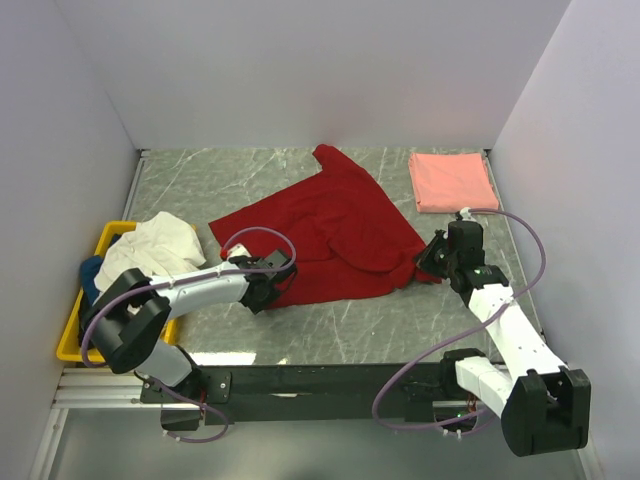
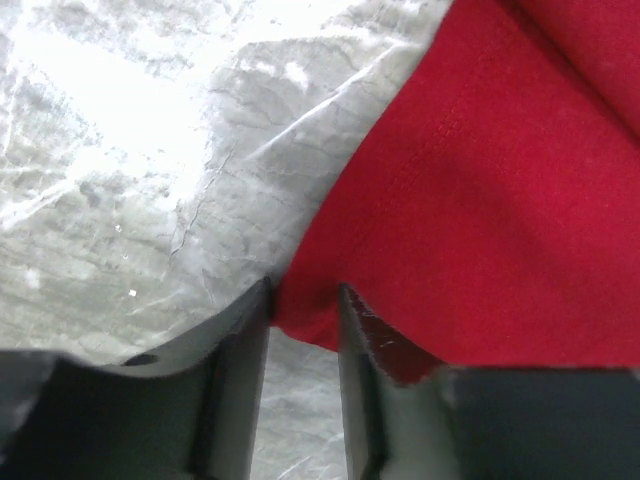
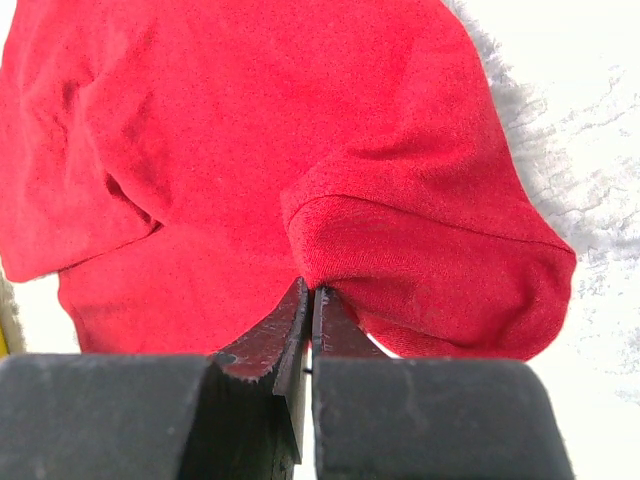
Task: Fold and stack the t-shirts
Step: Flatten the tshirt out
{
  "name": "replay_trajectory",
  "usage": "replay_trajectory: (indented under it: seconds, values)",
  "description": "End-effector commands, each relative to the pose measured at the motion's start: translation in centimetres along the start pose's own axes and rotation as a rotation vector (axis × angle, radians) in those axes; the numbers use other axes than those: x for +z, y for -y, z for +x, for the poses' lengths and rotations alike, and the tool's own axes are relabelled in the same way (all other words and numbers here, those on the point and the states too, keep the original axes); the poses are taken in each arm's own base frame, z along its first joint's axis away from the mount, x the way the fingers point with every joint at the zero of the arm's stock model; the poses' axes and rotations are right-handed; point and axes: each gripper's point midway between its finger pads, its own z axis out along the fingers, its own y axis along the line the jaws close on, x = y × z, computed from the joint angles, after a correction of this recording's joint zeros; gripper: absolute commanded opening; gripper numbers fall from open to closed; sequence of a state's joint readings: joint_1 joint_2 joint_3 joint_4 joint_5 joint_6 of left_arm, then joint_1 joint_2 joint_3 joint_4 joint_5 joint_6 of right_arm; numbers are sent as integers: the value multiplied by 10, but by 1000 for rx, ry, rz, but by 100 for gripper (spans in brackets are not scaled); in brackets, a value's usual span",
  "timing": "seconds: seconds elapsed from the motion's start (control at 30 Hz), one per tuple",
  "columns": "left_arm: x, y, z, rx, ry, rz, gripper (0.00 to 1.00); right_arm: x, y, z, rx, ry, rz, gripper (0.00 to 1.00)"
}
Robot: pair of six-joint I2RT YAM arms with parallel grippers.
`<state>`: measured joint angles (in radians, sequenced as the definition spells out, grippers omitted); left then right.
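The dark red t-shirt (image 1: 330, 225) lies spread and rumpled on the marble table. My left gripper (image 1: 272, 285) is at its near left corner. In the left wrist view the jaws (image 2: 305, 300) stand apart, with the corner of the red cloth (image 2: 480, 200) just between the fingertips. My right gripper (image 1: 432, 262) is at the shirt's right edge. In the right wrist view it (image 3: 310, 295) is shut on a bunched fold of the red cloth (image 3: 250, 130). A folded salmon-pink t-shirt (image 1: 452, 181) lies at the back right. A cream-white t-shirt (image 1: 160, 248) and a blue one (image 1: 90, 272) sit in the bin.
A yellow plastic bin (image 1: 75, 330) stands at the table's left edge, next to the left arm. White walls enclose the table on three sides. Bare marble (image 2: 150, 150) shows to the left of the red corner.
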<state>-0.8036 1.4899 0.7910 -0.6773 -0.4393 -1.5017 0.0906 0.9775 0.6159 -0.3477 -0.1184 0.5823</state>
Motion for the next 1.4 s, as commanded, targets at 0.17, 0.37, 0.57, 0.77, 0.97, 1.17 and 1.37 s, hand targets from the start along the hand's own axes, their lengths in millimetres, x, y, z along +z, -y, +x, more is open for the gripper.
replay_trajectory:
  seconds: [0.17,0.37,0.57,0.77,0.97,1.17,1.37]
  values:
    - [-5,1,-21,22,74,-1,1,5,-1,-7,-8,24,-7,0]
    - [-57,-19,-104,-75,258,19,1,10,-1,0,-15,-13,-15,3]
    - [-105,-47,-165,-216,383,139,0,19,-5,30,-29,-134,-74,13]
    - [-123,-63,-185,-239,445,159,0,13,-16,82,-92,-258,-110,42]
    - [-126,-57,-193,-210,461,173,0,-7,-4,102,-51,-251,-82,50]
    - [-128,-54,-199,-191,476,190,0,-25,15,100,27,-170,-15,52]
    - [-129,-50,-203,-179,477,216,0,-23,25,107,123,-155,23,54]
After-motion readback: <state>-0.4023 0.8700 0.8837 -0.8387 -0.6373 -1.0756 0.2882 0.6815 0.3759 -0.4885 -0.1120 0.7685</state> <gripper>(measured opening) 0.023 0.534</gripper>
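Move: The red t-shirt's near-left corner lies right between my open left fingertips, at about table height. The cloth's far left tip is some 17 cm ahead and 10 cm left of that hand. The white cloth in the bin is about 21 cm left and 9 cm ahead, standing a little higher. My shut right fingers hold the shirt's bunched right end. From that hand the pink folded shirt is some 20 cm ahead, 8 cm right and 10 cm below. I shut my left fingers on the red corner, then swing it up about 17 cm and left some 14 cm towards the bin, the fingers tipping up about 25 degrees, and hold it there. Meanwhile my right hand sinks about 5 cm, opens to let go of the bunched end, and moves left and then back, about 9 cm nearer to me in all. ##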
